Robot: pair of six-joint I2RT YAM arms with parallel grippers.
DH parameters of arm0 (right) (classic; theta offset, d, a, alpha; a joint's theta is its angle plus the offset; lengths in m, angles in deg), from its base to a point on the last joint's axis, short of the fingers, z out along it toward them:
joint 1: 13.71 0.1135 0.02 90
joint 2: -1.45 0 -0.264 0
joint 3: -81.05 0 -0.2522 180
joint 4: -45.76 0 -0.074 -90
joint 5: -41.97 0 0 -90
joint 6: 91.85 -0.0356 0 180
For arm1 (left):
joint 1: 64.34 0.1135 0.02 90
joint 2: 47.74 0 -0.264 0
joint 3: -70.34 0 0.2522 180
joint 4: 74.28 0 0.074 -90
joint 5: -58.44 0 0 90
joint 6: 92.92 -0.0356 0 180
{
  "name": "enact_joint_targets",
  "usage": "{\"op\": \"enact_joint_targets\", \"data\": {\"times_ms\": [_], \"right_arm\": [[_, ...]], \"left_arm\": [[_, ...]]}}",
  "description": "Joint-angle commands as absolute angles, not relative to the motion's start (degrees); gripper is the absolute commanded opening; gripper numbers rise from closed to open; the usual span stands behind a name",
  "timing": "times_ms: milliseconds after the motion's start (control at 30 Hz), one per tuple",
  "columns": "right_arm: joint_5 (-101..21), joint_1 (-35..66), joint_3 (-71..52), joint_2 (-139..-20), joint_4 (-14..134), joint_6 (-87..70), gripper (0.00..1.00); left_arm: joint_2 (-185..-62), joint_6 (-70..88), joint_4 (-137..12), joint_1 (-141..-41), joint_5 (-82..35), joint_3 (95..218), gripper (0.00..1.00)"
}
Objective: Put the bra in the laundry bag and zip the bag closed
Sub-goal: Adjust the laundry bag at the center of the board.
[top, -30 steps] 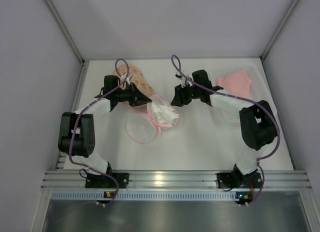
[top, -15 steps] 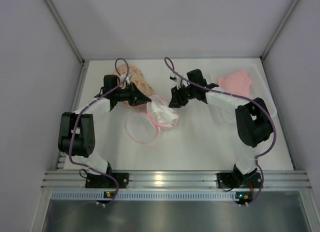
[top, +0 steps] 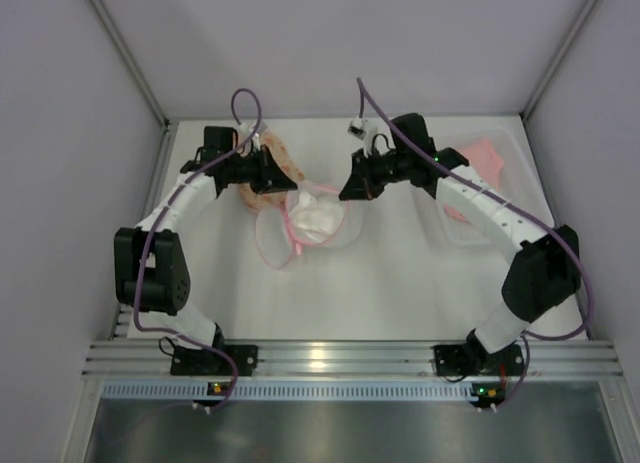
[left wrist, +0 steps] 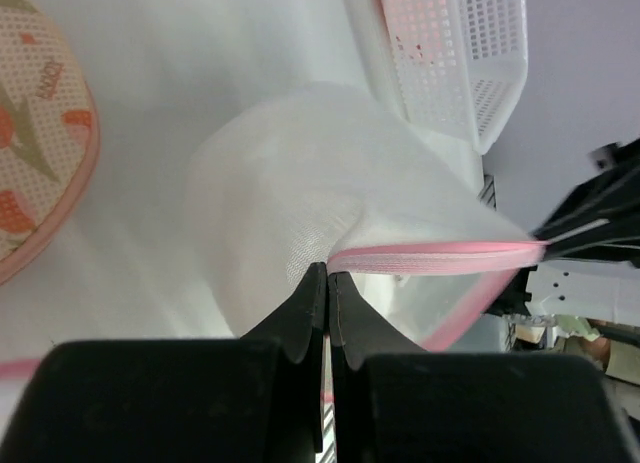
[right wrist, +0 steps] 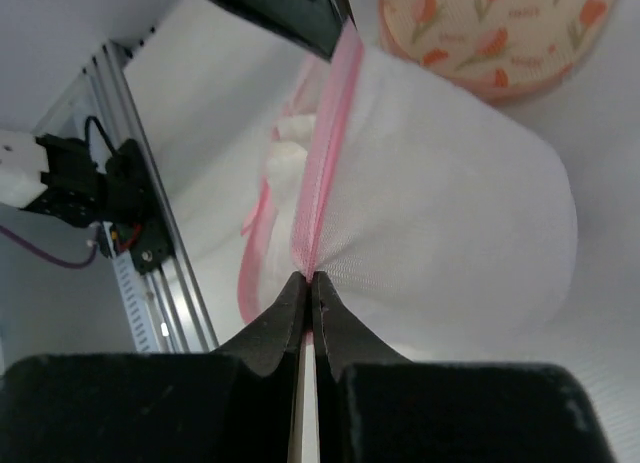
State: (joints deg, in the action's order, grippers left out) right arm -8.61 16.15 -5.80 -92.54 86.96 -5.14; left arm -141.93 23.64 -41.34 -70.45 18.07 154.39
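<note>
The salmon-pink bra [top: 480, 159] lies in the clear tray [top: 468, 235] at the back right, partly hidden by my right arm. A peach printed case with pink edging lies at the back left [left wrist: 40, 133] [right wrist: 490, 28]. Neither gripper touches either one. Both hold the laundry bag, a white mesh pouch [top: 313, 215], by its pink rim, which runs taut between them. My left gripper [top: 293, 188] [left wrist: 327, 273] is shut on one end of the rim. On the other end my right gripper [top: 346, 194] [right wrist: 308, 276] is shut.
The pouch's mesh body [left wrist: 300, 183] [right wrist: 450, 233] hangs below the rim, with a loose loop of pink edging [top: 275, 248] trailing toward me. The perforated tray wall [left wrist: 470, 63] stands just beyond the pouch. Walls enclose the table on three sides.
My right gripper has shut on the pouch's pink rim. Both arms have moved toward the back, and the pouch has shifted and been pulled taut between them.
</note>
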Motion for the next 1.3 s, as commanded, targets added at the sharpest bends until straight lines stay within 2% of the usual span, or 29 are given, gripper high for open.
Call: {"op": "enact_joint_targets", "data": {"times_ms": [0, 100, 267, 367, 467, 600, 633, 700, 833, 867, 933, 1067, 1267], "right_arm": [[-2.0, 14.9, 1.6, -88.5, 94.5, -10.5, 0.0], [-0.1, 12.5, 1.2, -88.9, 96.2, -9.1, 0.0], [1.4, 13.0, -10.0, -91.4, 92.7, -8.8, 0.0], [5.2, 13.0, -5.8, -92.2, 96.5, -7.8, 0.0], [3.2, 12.8, -6.5, -88.0, 91.1, -10.8, 0.0], [3.9, 12.3, -5.0, -92.4, 94.2, -10.9, 0.0], [4.7, 11.9, -5.6, -92.8, 92.8, -11.7, 0.0], [4.2, 10.8, -7.8, -92.9, 90.6, -13.8, 0.0], [3.5, 9.2, -9.2, -92.7, 89.8, -14.3, 0.0], [3.6, 8.8, -9.5, -92.2, 89.6, -14.2, 0.0], [3.4, 8.1, -10.1, -92.1, 89.8, -14.1, 0.0], [2.3, 7.7, -10.0, -92.2, 91.6, -11.9, 0.0], [1.4, 7.8, -11.0, -92.9, 91.8, -10.8, 0.0]], "left_arm": [[-139.0, 15.1, -32.0, -70.3, 13.6, 158.5, 0.0], [-137.5, 11.8, -25.5, -71.4, 10.5, 160.8, 0.0], [-136.2, 6.8, -21.1, -74.6, 2.6, 157.4, 0.0], [-135.8, 4.4, -19.1, -74.8, 3.2, 157.4, 0.0], [-135.5, 2.4, -19.2, -75.7, 4.2, 158.5, 0.06], [-137.3, 0.0, -19.3, -76.5, 4.2, 160.9, 0.24], [-137.3, -1.8, -19.2, -76.4, 4.0, 161.1, 0.34], [-136.3, -4.7, -19.3, -76.2, 3.6, 160.7, 0.4], [-130.5, -9.8, -21.4, -71.5, 7.7, 154.2, 0.62], [-130.3, -11.8, -20.9, -69.8, 9.1, 153.2, 0.64], [-129.4, -17.0, -18.3, -66.3, 8.8, 151.3, 0.65], [-127.6, -28.6, -12.2, -65.7, 2.0, 143.6, 0.64], [-128.5, -34.2, -8.8, -65.8, 0.8, 138.2, 0.62]]}}
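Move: Both hands pinch the laundry bag's pink zip rim, stretched between them. The bag's middle, with the white bundle inside, lies about 5 cm right, 6 cm back and 9 cm below the left hand. From the right hand the bag's middle is about 5 cm left, 5 cm back and 9 cm down. Roughly 16 cm below the left hand, the floral bag is 9 cm left and 5 cm ahead. Right flicks up, then down, still pinching; left lets go of the rim, withdrawing some 18 cm back-left and down. ##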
